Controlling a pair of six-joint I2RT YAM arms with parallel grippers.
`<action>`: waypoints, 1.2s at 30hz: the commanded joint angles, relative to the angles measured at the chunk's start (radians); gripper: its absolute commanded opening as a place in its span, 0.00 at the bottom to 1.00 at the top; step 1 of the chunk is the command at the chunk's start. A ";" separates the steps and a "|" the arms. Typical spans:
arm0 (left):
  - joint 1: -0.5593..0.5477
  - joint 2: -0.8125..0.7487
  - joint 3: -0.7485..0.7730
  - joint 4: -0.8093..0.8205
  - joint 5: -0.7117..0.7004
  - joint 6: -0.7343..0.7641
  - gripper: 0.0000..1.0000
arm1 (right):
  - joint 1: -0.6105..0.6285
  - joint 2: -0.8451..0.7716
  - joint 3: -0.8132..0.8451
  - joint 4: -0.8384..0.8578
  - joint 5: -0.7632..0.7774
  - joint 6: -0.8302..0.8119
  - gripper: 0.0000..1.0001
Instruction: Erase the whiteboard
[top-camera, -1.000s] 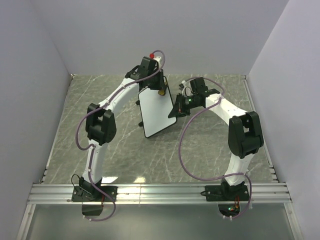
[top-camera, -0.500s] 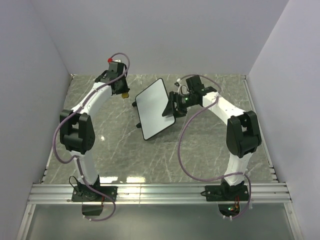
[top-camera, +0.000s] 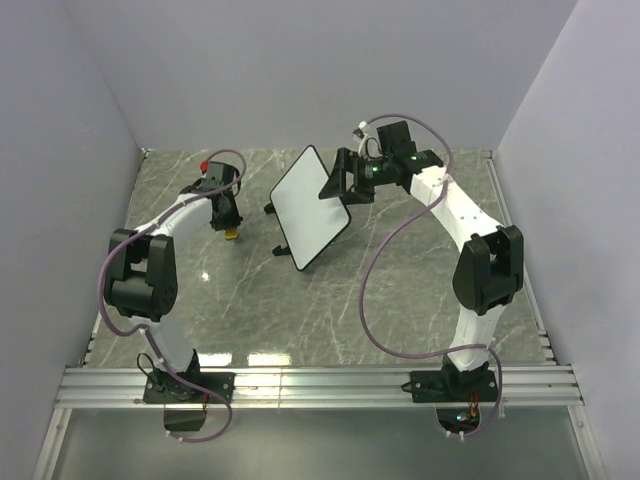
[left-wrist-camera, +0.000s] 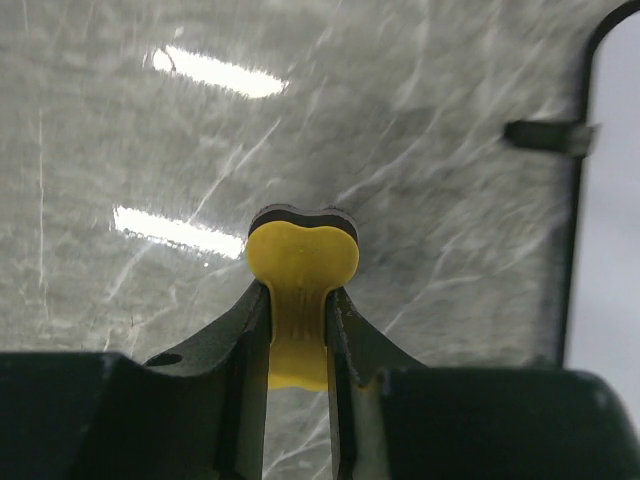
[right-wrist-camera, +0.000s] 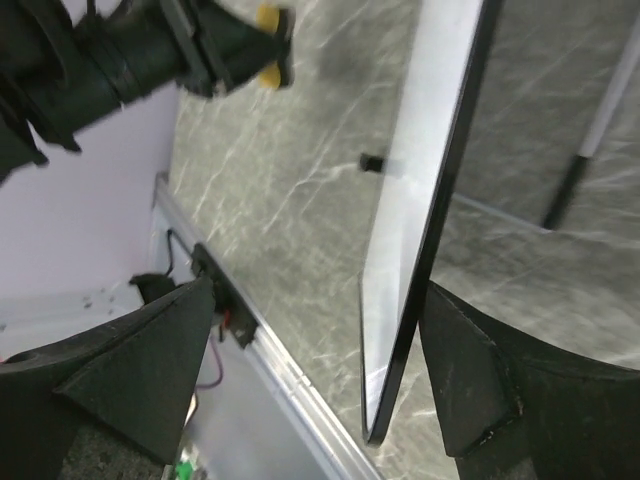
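Note:
The whiteboard (top-camera: 310, 207) stands tilted in mid-table, its face blank white, with small black feet on its left edge. My right gripper (top-camera: 337, 186) is at the board's upper right edge. In the right wrist view its jaws (right-wrist-camera: 315, 370) are wide open and the whiteboard's thin black edge (right-wrist-camera: 440, 220) passes between them, close to the right finger (right-wrist-camera: 480, 370); I cannot tell if they touch. My left gripper (top-camera: 228, 220) is low over the table, left of the board, shut on a yellow eraser (left-wrist-camera: 300, 265). The whiteboard (left-wrist-camera: 612, 200) shows at that view's right edge.
Grey marble tabletop (top-camera: 400, 290) with purple walls on three sides. An aluminium rail (top-camera: 320, 385) runs along the near edge by the arm bases. The left arm's wrist with the eraser (right-wrist-camera: 268, 18) shows at the top of the right wrist view.
My left arm swung left and down away from the board, still gripping the eraser. My right gripper opened and moved toward the back; the board turned with it.

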 joint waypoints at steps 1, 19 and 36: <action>-0.005 -0.041 -0.062 0.061 -0.036 -0.004 0.14 | -0.043 -0.063 0.034 -0.024 0.088 -0.003 0.89; -0.008 -0.105 -0.184 0.015 -0.018 -0.136 0.85 | -0.102 -0.520 -0.405 0.090 0.162 0.021 0.91; -0.405 -0.487 -0.138 -0.270 -0.206 -0.455 0.86 | -0.119 -1.047 -0.697 -0.030 0.373 0.043 0.89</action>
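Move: Below the left hand, which still holds the yellow eraser, the table spot it is bound for lies about 6 cm down, 3 cm back and 1 cm to the left. From that hand the whiteboard's middle is roughly 20 cm right, 4 cm ahead and 3 cm higher; its near black clip is some 13 cm right, 4 cm back, 5 cm lower. From the open right hand, the board's middle lies about 7 cm left, level ahead, 11 cm below; the eraser's spot is 26 cm left, 6 cm back, 19 cm below. Lowering the eraser about 4.5 cm while drawing back slightly, the left hand sets it on the table, opens its fingers wide, then retreats up, right and back, ending some 8 cm higher than it began. The right hand, already open, leaves the board's edge to the right, then backs off and rises, about 20 cm in all, turning clockwise. ##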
